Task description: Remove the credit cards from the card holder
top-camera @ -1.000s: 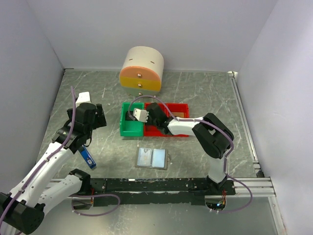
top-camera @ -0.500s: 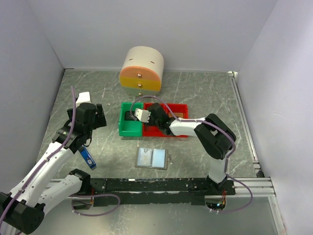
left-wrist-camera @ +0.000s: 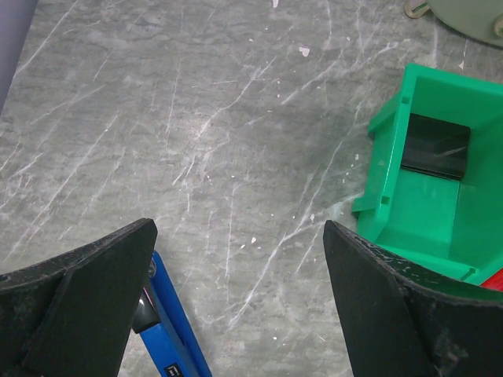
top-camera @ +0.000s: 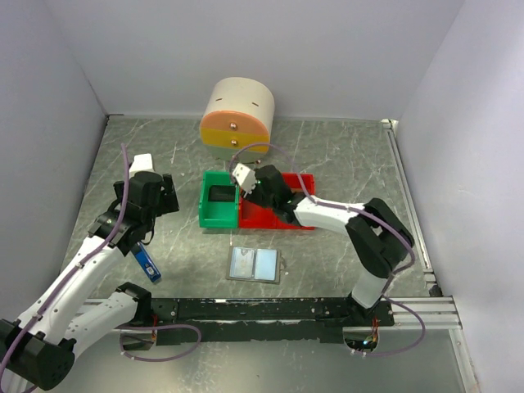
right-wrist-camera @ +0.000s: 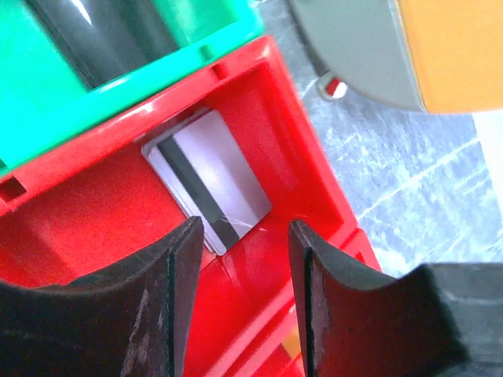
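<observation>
The card holder (top-camera: 255, 264) lies spread flat on the table near the arm bases, its pale blue inner pockets facing up. One black credit card (top-camera: 221, 195) (left-wrist-camera: 435, 147) lies in the green bin (top-camera: 206, 214). A silver credit card (right-wrist-camera: 208, 177) with a dark stripe lies in the red bin (right-wrist-camera: 259, 267). My right gripper (right-wrist-camera: 244, 236) (top-camera: 255, 188) hangs open over the red bin's left end with nothing between its fingers. My left gripper (left-wrist-camera: 240, 236) (top-camera: 164, 196) is wide open and empty over bare table left of the green bin.
A narrow blue-and-black stick (top-camera: 146, 260) (left-wrist-camera: 169, 322) lies under my left arm. A round cream, orange and yellow drawer unit (top-camera: 237, 119) stands behind the bins. Grey walls close in the table on three sides.
My right gripper has risen over the red bin's left end, its jaws wider. The black card now shows uncovered in the green bin. The left arm has not moved.
</observation>
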Controlling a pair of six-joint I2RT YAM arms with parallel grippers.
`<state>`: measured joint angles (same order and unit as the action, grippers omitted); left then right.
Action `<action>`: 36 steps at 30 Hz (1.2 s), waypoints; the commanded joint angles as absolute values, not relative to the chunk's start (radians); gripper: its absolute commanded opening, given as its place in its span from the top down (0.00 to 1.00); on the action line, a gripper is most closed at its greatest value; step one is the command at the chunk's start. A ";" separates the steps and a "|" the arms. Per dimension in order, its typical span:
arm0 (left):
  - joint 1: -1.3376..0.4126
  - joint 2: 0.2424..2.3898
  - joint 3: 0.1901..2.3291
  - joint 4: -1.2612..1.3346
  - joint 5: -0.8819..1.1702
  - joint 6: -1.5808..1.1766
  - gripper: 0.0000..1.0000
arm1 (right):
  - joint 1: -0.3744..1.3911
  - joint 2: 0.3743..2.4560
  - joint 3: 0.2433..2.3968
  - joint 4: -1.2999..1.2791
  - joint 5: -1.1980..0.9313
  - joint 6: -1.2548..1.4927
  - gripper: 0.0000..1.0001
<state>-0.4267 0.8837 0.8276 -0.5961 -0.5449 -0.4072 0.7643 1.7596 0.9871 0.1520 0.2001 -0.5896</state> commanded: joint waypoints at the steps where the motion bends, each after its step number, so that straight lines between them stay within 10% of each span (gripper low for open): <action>1: -0.419 0.883 0.830 -0.579 -0.538 -0.395 0.01 | 0.743 1.670 1.031 0.125 0.204 -0.142 0.53; 14: -0.419 0.924 0.833 -0.575 -0.500 -0.385 0.01 | 0.752 1.808 1.188 -0.254 0.175 0.550 0.84; 36: -0.419 0.948 0.831 -0.565 -0.466 -0.373 0.02 | 0.789 1.997 1.270 -0.226 0.460 0.616 0.82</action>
<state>-0.4267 0.9565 0.8276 -0.5926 -0.4831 -0.3882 0.7952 1.9640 1.2476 -0.2459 0.3779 0.5892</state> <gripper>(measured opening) 0.981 0.169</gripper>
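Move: The silver cards in the middle red compartment lie about 7 cm below the right gripper, some 3 cm ahead and a centimetre to its left. From those cards, the black card in the green compartment lies about 11 cm to the left and the gold card about 10 cm to the right, both level with them. The open card holder lies roughly 22 cm back from the silver cards. From the left gripper the silver cards are about 29 cm right, 13 ahead and 19 below. Lift the right gripper about 4.5 cm, then bring it back and down some 10 cm into the middle red compartment, turning it about 50 degrees clockwise, pointing it more steeply down and nearly closing its empty fingers. Finish low behind the silver cards, creeping forward towards them. Meanwhile let the open left gripper sink slightly, drifting a little right. ##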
